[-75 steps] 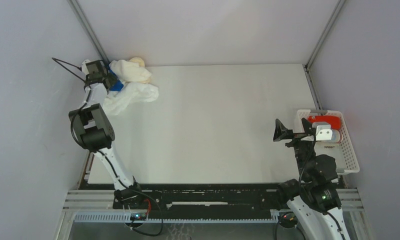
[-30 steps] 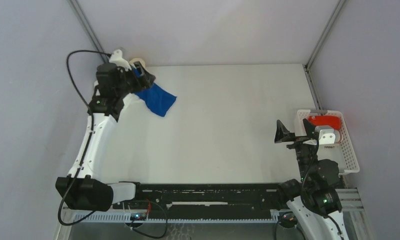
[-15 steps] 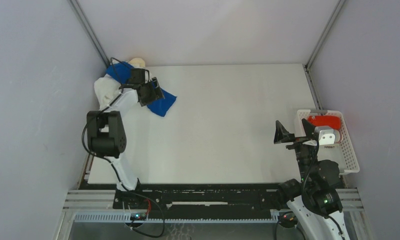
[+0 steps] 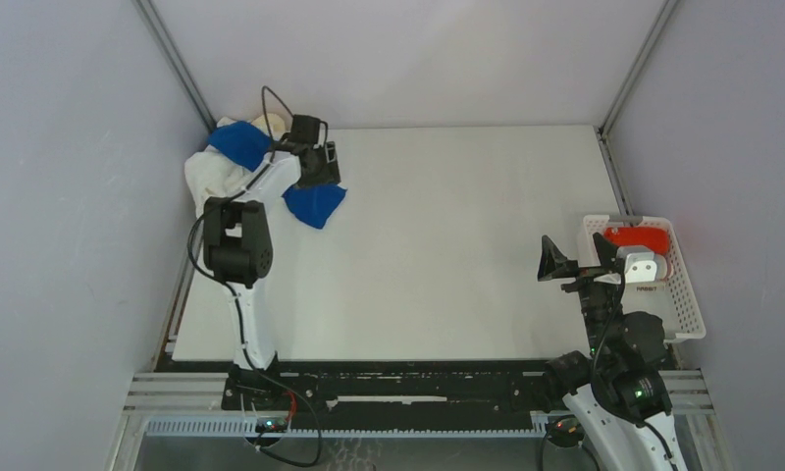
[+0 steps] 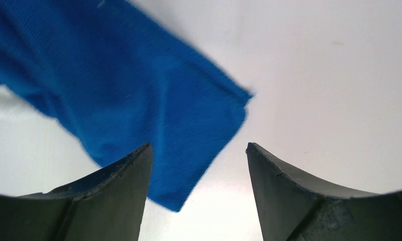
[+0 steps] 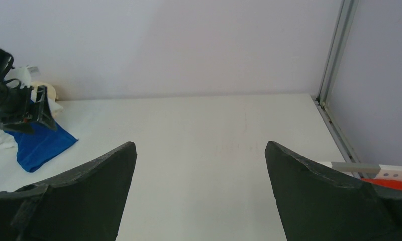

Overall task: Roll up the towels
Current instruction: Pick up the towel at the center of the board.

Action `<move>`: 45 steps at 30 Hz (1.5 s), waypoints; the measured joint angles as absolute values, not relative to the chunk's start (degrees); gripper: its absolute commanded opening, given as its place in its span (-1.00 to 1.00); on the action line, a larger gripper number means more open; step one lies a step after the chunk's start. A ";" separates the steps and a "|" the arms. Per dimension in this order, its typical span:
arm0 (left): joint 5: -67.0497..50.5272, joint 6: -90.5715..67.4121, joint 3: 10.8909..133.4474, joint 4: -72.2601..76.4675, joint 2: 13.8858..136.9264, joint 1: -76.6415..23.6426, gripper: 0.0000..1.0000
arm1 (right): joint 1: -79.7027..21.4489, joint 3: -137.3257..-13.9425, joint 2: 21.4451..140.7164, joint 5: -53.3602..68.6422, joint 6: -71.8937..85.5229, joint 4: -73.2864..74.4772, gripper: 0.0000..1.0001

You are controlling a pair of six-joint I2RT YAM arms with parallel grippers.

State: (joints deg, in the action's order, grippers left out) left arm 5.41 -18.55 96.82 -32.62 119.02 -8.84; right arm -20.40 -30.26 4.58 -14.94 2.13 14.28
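A royal blue towel (image 4: 316,204) lies spread on the table at the far left, its other end (image 4: 239,145) draped over a heap of white towels (image 4: 210,179). A cream towel (image 4: 267,122) peeks out behind the heap. My left gripper (image 4: 322,169) hovers open just above the blue towel's (image 5: 113,85) right corner, with nothing between its fingers (image 5: 131,165). The right gripper (image 4: 551,261) stands open at the near right, empty, facing the table. From the right wrist view I see the left gripper (image 6: 23,108) over the blue towel (image 6: 43,145).
A white slatted basket (image 4: 691,299) stands at the right edge with a red towel (image 4: 639,237) in it. Metal frame posts (image 4: 178,69) run up both back corners, and grey walls close in the table.
The left arm swung from the pile out to the right and dragged the blue towel onto the table; its gripper now sits farther right. The right arm stayed still.
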 measured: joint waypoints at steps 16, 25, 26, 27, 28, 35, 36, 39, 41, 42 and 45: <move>4.78 -14.41 110.65 -41.91 133.21 -11.20 0.22 | -20.38 -30.26 4.89 -15.16 2.11 14.28 1.00; 4.03 -14.33 107.13 -40.82 131.44 -10.94 -0.96 | -20.38 -30.26 4.89 -15.18 2.11 14.28 1.00; 3.86 -14.52 106.41 -40.75 130.96 -10.87 -0.99 | -20.38 -30.26 4.86 -15.18 2.11 14.28 1.00; 3.64 -14.46 105.65 -40.71 130.37 -10.85 -1.00 | -20.38 -30.26 4.86 -15.18 2.11 14.28 1.00; 3.33 -14.35 104.79 -40.77 129.71 -10.85 -1.00 | -20.38 -30.26 4.86 -15.18 2.11 14.28 1.00; 4.38 -13.74 101.89 -44.88 118.45 -10.85 -1.00 | -20.38 -30.24 3.90 -15.18 2.11 14.28 1.00; 4.86 -13.52 103.68 -46.52 114.67 -10.85 -1.00 | -20.38 -30.26 3.57 -15.18 2.13 14.28 1.00; 5.74 -13.30 110.96 -49.01 108.38 -10.87 -1.00 | -20.36 -30.24 3.05 -15.14 2.13 14.28 1.00; 6.09 -13.30 120.22 -50.57 104.38 -11.07 -1.00 | -20.36 -30.24 2.72 -15.14 2.13 14.28 1.00; 6.46 -13.28 124.46 -50.81 102.80 -11.29 -1.00 | -20.36 -30.26 2.52 -15.14 2.13 14.28 1.00; 5.89 -13.43 136.46 -51.53 98.02 -12.75 -1.00 | -20.36 -30.24 2.02 -15.14 2.13 14.28 1.00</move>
State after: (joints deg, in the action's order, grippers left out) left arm 5.89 -13.43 136.46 -51.53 98.02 -12.75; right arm -20.36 -30.24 2.02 -15.14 2.13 14.28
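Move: The blue towel's loose end lies almost straight under the left hand, level with it fore and aft, about 1 cm to its right and 7 cm below. From there the towel runs back to its heaped part, some 13 cm ahead and 18 cm to the left of the hand; the white towel lies roughly 20 cm left and 2 cm ahead. From the right hand, the loose end is about 30 cm ahead, 47 cm left and 28 cm below. The blue towel's loose end is pinched near its right-hand corner by the left hand, which first swings about 4 cm forward and right, then sinks and eases back onto it, fingers closing fully down. After a short drag back, the hand lifts fast, some 45 cm, tipping the fingers up about 50 degrees and drawing back a little at the end. ##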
